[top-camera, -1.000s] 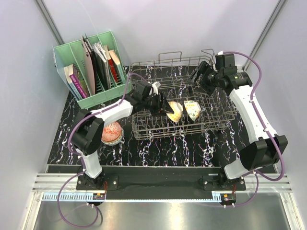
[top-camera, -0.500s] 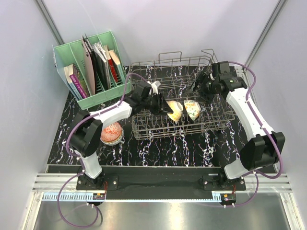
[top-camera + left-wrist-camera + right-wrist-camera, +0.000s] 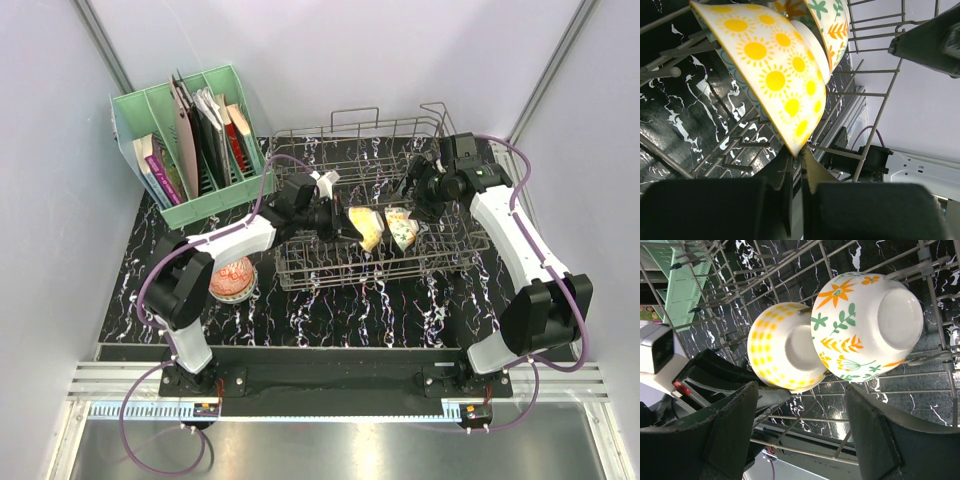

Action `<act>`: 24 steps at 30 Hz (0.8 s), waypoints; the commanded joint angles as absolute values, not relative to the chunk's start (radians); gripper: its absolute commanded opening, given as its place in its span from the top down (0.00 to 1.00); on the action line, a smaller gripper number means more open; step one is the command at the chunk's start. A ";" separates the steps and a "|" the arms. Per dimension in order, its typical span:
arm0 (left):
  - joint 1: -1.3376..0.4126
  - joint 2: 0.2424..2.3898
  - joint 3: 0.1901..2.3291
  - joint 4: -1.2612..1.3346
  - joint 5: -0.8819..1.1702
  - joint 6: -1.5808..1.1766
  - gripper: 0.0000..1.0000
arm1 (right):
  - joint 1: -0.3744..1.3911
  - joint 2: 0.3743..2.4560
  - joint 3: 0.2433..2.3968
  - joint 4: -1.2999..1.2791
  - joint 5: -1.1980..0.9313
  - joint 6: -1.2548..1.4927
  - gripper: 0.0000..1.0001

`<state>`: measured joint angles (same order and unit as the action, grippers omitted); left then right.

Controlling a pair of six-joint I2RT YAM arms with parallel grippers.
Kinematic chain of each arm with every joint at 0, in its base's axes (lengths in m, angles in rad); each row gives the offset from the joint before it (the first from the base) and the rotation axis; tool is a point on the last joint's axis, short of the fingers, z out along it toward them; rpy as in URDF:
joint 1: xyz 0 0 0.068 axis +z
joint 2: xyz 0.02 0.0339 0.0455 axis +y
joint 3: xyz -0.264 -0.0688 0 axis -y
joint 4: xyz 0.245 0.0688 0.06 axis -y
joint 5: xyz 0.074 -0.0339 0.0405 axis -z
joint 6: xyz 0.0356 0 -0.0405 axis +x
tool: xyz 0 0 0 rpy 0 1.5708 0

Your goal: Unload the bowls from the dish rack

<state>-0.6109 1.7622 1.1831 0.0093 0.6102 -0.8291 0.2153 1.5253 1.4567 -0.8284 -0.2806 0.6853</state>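
In the grey wire dish rack two bowls stand on edge side by side: a yellow sun-patterned bowl and a floral cream bowl. My left gripper reaches in from the left and is shut on the yellow bowl's rim; in the left wrist view the rim of the yellow bowl sits pinched in the left gripper. My right gripper hovers open above the floral bowl, fingers spread wide. A red-pink bowl sits on the table left of the rack.
A green file holder with books stands at the back left. Upright rack tines and wires surround both bowls. Grey walls close in the black marbled table on three sides.
The left gripper has closed onto the yellow bowl's rim. The right arm has moved forward and down over the rack toward the floral bowl, still open.
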 commanded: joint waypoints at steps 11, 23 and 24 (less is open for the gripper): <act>-0.589 1.697 1.134 0.136 0.509 -0.808 0.37 | 0.222 1.543 1.411 -0.805 -0.287 0.640 0.22; -0.549 1.672 1.032 0.323 0.512 -0.907 0.40 | 0.222 1.588 1.405 -0.726 -0.360 0.601 0.22; -0.549 1.674 1.031 0.331 0.514 -0.910 0.40 | 0.224 1.585 1.404 -0.724 -0.360 0.598 0.22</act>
<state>-0.5495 1.7115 1.0367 0.2001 0.5198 -0.8883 0.2153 1.5898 1.3983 -0.7647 -0.3347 0.6258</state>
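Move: The left fingers are shut on the near-left rim of the yellow-sun bowl, whose middle lies some 3 cm ahead, 3 cm to the right and 2 cm below. The flowered bowl stands about 11 cm to the left hand's right, 3 cm ahead and 3 cm lower. From the open right hand, the flowered bowl is about 8 cm below, 1 cm ahead and 1 cm left; the sun bowl is 1 cm ahead, 9 cm left and just as low. The left hand opens its nearly shut fingers wide and lets go of the sun bowl's rim, easing forward and then drawing off left, about 3 cm each way with a slight dip, and turning some 10 degrees counter-clockwise so that the parted tips still face the rim. Meanwhile the right hand, fingers kept wide, sinks about 3.5 cm almost straight down towards the flowered bowl, without reaching it. ##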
